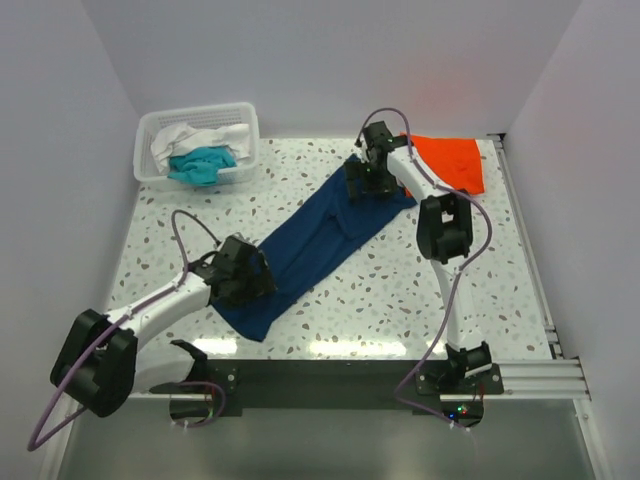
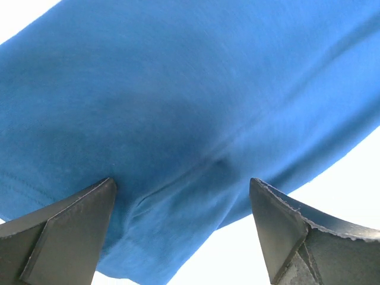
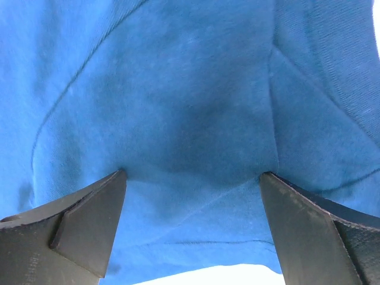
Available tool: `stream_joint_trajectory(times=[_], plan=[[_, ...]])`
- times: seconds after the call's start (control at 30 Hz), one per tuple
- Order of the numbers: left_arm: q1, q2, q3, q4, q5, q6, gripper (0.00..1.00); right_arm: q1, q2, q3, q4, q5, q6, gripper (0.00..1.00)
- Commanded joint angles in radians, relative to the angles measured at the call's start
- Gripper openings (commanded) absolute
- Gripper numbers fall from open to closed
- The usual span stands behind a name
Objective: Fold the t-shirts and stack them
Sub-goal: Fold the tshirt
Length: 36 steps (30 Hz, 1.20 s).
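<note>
A dark navy blue t-shirt (image 1: 315, 245) lies stretched out diagonally on the speckled table, from near left to far right. My left gripper (image 1: 250, 285) stands open over its near-left end, both fingertips pressed down on the blue cloth (image 2: 178, 119). At the shirt's far-right end my right gripper (image 1: 365, 185) is open too, its fingertips set on the cloth (image 3: 190, 107). Nothing is pinched between either pair of jaws. An orange t-shirt (image 1: 450, 160) lies folded at the far right. A teal t-shirt (image 1: 203, 165) and a white t-shirt (image 1: 180, 135) sit in the basket.
A white slatted basket (image 1: 245, 125) stands at the far-left corner of the table. White walls close in the left, back and right sides. A metal rail (image 1: 525, 255) runs along the table's right edge.
</note>
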<state>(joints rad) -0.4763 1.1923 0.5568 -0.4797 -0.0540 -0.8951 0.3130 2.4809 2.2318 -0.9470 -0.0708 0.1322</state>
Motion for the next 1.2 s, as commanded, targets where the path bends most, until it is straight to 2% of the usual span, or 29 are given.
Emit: stream_joint_trajectory(times=[0.0, 0.2, 0.5, 0.9, 1.03, 1.17], plan=[[-0.112, -0.02, -0.058, -0.086, 0.101, -0.097, 1.0, -0.008, 0.16, 0.115, 0.096, -0.047, -0.074, 0.99], [-0.283, 0.018, -0.066, -0.036, 0.144, -0.143, 1.0, -0.006, 0.205, 0.147, 0.2, -0.231, -0.013, 0.99], [-0.422, 0.092, -0.031, 0.101, 0.246, -0.133, 1.0, 0.024, 0.269, 0.202, 0.295, -0.299, 0.052, 0.99], [-0.489, 0.23, 0.06, 0.213, 0.301, -0.116, 1.0, 0.051, 0.316, 0.269, 0.468, -0.313, 0.112, 0.99], [-0.493, 0.254, 0.113, 0.234, 0.301, -0.096, 1.0, 0.052, 0.308, 0.272, 0.473, -0.305, 0.104, 0.99], [-0.501, 0.248, 0.181, 0.19, 0.266, -0.073, 1.0, 0.055, 0.273, 0.29, 0.401, -0.3, 0.072, 0.99]])
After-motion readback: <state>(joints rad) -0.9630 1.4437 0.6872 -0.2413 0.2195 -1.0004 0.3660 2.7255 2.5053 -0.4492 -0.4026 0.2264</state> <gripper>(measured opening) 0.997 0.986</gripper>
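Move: The folded blue t-shirt lies diagonally under both open grippers. Its middle is about 12 cm ahead and 17 cm to the right of the left hand, and some 24 cm back and 16 cm left of the right hand, about a centimetre below both. The near table edge is roughly 21 cm straight back from the left hand. The red shirt lies about 29 cm right and 6 cm ahead of the right hand, with the far table edge some 17 cm ahead. The blue t-shirt is still borne on from above by wide-open fingers at both ends and dragged flat round. The left hand slides its near end about 17 cm right and 8 cm back, turning clockwise some 30 degrees. The right hand takes the far end left and forward, leaning over by about 35 degrees and slowing to a stop. ##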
